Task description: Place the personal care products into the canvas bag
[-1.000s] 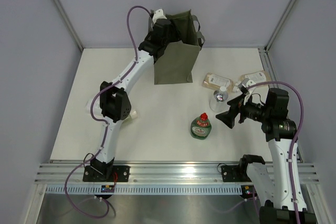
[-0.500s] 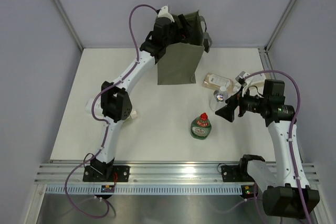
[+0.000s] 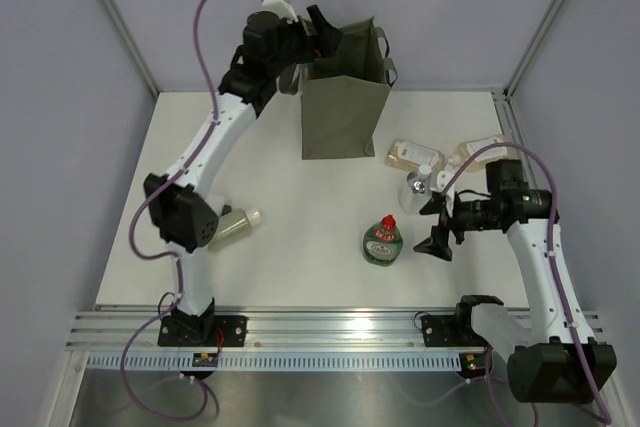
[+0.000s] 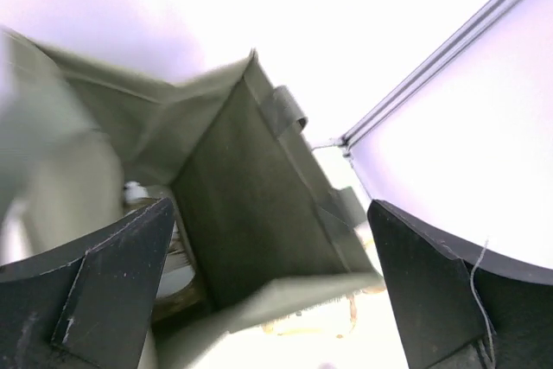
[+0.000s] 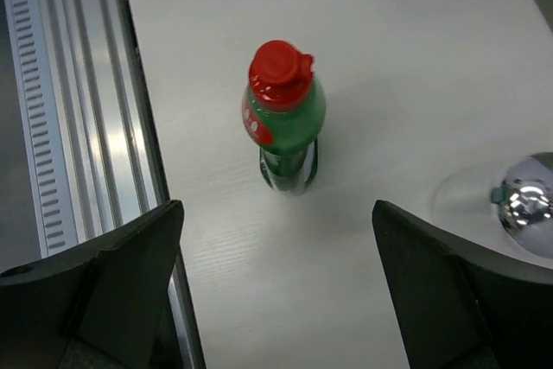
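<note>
The olive canvas bag [image 3: 343,107] stands upright at the back of the table. My left gripper [image 3: 320,35] hovers open by the bag's upper left rim and holds nothing. In the left wrist view the left gripper [image 4: 272,213] looks into the bag [image 4: 251,205]; a blurred amber bottle with a white cap [image 4: 177,272] lies at the bottom. A round green bottle with a red cap [image 3: 383,240] [image 5: 285,118] stands at centre right. My right gripper [image 3: 438,229] [image 5: 278,213] is open just right of it, pointing left towards it. The silver bottle [image 3: 418,185] [image 5: 523,200] stands close behind.
Two beige pouches [image 3: 415,155] [image 3: 482,149] lie flat to the right of the bag. A pale green bottle [image 3: 232,224] lies on its side by the left arm's elbow. The metal rail [image 3: 330,327] [image 5: 69,101] runs along the near edge.
My left gripper opened over the bag and pulled back to the left and up, out of its mouth. My right gripper swung down and now points at the green bottle.
</note>
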Controlling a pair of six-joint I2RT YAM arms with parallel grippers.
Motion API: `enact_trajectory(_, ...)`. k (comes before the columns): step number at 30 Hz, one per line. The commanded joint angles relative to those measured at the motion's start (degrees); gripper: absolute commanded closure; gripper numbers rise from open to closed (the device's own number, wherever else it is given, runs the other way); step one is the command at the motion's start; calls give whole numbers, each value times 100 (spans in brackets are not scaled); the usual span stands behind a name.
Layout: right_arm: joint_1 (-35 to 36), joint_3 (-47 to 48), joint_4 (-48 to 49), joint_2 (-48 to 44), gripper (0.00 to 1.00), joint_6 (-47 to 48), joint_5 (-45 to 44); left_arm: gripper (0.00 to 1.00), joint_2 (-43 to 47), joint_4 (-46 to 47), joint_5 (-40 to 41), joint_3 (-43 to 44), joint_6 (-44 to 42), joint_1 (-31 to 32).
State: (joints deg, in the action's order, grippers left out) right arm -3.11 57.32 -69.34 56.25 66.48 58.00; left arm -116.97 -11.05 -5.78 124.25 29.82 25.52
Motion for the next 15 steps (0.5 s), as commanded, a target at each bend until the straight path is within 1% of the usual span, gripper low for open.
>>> enact_trajectory(1, 643, -421, -179, 35, 0, 1290, -489, 1, 1552, 157, -257, -628, -521, -126)
enact_trajectory(2, 819, -536, 111, -26, 1, 1080, -648, 1, 1780, 60, -266, -830, -582, -143)
enact_trajectory(3, 1169, -651, 618, -44, 0, 756, -902, 1, 2244, -37, -274, -1041, -713, -144)
enact_trajectory(4, 1312, -835, 832, -70, 1, 613, -983, 1, 2492, -264, -283, -1539, -793, -152)
enact_trajectory(5, 1444, -897, 1096, -53, 0, 412, -1044, 1, 2756, -353, -292, -1857, -864, -152)
enact_trajectory(6, 1663, -968, 1559, -18, 1, 36, -1141, 1, 3333, -406, -301, -2217, -960, -152)
enact_trajectory(7, 1752, -1055, 1755, 35, 1, -133, -1176, 1, 3634, -485, -275, -3012, -1004, -152)
enact_trajectory(8, 1805, -1082, 1966, 131, 0, -448, -1194, 1, 3959, -512, -179, -3438, -1040, -152)
enact_trajectory(9, 1910, -1109, 2264, 184, 0, -556, -1220, 1, 4624, -530, -126, -3868, -1092, -152)
enact_trajectory(10, 1963, -1152, 2372, 263, 0, -627, -1229, 1, 4961, -591, -29, -4282, -1093, -152)
enact_trajectory(11, 2025, -1170, 2608, 325, 1, -766, -1247, 1, 5269, -635, 120, -5034, -1067, -161)
enact_trajectory(12, 2104, -1205, 2732, 360, 1, -855, -1369, 1, 5585, -696, 191, -5372, -1058, -170)
enact_trajectory(13, 2270, -1249, 2855, 456, 0, -934, -1466, 1, 6163, -862, 270, -5680, -1031, -170)
enact_trajectory(14, 2332, -1258, 2943, 501, 1, -1004, -1528, 1, 6438, -968, 427, -6205, -988, -170)
enact_trajectory(15, 2350, -1232, 3005, 545, 1, -988, -1467, 1, 6702, -1074, 507, -6428, -900, -170)
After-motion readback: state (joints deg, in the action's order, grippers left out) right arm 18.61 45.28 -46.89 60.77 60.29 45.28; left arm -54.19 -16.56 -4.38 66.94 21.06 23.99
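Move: The green bottle with the red cap stands roughly 10 cm to my right hand's left, about 1 cm ahead and 11 cm below. The silver-topped bottle is about 13 cm ahead of that hand, 4 cm left and 12 cm lower. My left hand is empty by the bag's mouth: the bag's middle is about 5 cm right, level fore and aft, 20 cm below. The lying pale bottle is some 30 cm back, 20 cm left and 35 cm below; the white bottle is some 25 cm back, 26 cm left and 35 cm below. I sink my right hand about 8 cm and carry it 5 cm left towards the green bottle, dipping back a little before coming forward again, turning slightly counter-clockwise and tipping the open fingers further down. Meanwhile I sweep my empty, open left hand some 25 cm back and 14 cm left, away from the canvas bag, arching up about 10 cm and sinking again towards the lying bottle. ##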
